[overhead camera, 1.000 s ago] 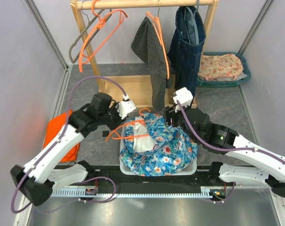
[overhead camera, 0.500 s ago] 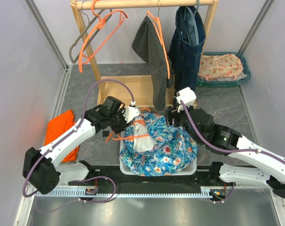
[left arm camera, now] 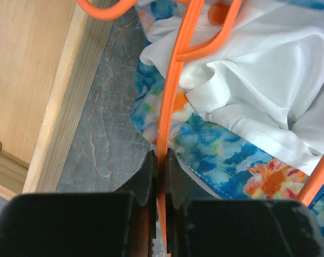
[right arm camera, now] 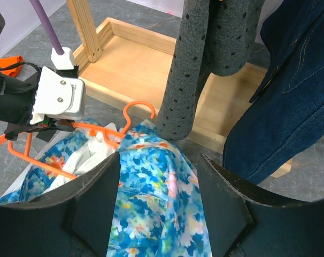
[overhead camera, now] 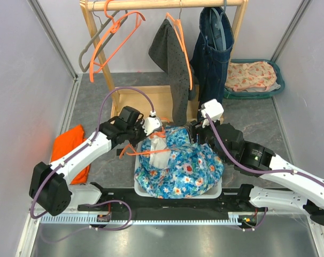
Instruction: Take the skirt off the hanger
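The blue floral skirt (overhead camera: 180, 168) with white lining lies heaped in a white bin (overhead camera: 179, 193) at the table's front, still on its orange hanger (overhead camera: 146, 152). My left gripper (overhead camera: 151, 127) is shut on the hanger's orange wire (left arm camera: 164, 134) at the skirt's left edge; the skirt (left arm camera: 242, 155) shows beside it. My right gripper (overhead camera: 197, 134) is open, just above the skirt's far right part (right arm camera: 156, 198), with the hanger hook (right arm camera: 138, 110) ahead of it.
A wooden clothes rack (overhead camera: 146, 96) stands behind, holding a grey garment (overhead camera: 175, 64), a denim garment (overhead camera: 213, 45) and empty hangers (overhead camera: 106, 40). An orange cloth (overhead camera: 66, 152) lies at left. A teal tray (overhead camera: 255, 77) of clothes sits at back right.
My left gripper moved down to the skirt and closed on the hanger wire, then pulled it slightly; the skirt heap shifted a little. The right arm barely moved.
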`<state>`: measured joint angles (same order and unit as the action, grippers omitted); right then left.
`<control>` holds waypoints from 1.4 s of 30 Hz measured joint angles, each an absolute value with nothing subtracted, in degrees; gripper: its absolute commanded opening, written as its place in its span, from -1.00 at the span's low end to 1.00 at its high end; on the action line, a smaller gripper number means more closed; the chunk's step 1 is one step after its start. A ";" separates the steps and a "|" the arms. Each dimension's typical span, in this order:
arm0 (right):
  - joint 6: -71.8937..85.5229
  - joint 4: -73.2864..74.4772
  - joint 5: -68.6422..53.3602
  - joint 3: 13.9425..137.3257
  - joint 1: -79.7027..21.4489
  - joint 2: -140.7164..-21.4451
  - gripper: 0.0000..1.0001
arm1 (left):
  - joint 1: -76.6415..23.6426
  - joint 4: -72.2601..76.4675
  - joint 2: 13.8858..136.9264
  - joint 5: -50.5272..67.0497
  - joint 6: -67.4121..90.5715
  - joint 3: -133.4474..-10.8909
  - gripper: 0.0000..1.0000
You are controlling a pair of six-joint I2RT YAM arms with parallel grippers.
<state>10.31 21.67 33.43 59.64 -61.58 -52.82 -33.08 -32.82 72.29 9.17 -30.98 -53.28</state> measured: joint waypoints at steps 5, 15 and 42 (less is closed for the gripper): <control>10.68 21.74 33.43 59.64 -61.58 -52.56 0.29 | -32.97 -37.91 72.07 7.25 -30.98 -58.24 -0.97; 10.76 21.80 33.54 59.72 -61.58 -50.68 0.31 | -36.91 -52.23 61.76 1.93 -31.75 -87.88 -0.96; 12.08 23.24 28.21 61.23 -61.67 -47.92 -1.00 | -38.39 -72.82 60.16 9.82 -35.68 -116.14 -0.97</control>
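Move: The floral skirt lies heaped over the basket, still on the orange hanger in the left fingers; its middle is some 15 cm right of the left hand, 9 cm back and 8 cm below. The open right gripper waits about 21 cm right of the left hand, level with it fore and aft, and some 19 cm higher. From the right hand, the skirt's middle is about 12 cm back, 5 cm left and 26 cm below; the grey garment hangs 18 cm ahead and 6 cm left, the jeans 20 cm ahead and 6 cm right, both near hand height. The floral skirt is hoisted by its hanger, which the left fingers keep pinched: the left hand shoots up some 35 cm, first nearly straight, then also drawing back about 10 cm and a little left, its wrist tilting some 30 degrees so the fingers point less steeply down. The right hand rises about 4 cm and eases slightly back, sinks a little, then shuts its fingers on the raised skirt. ##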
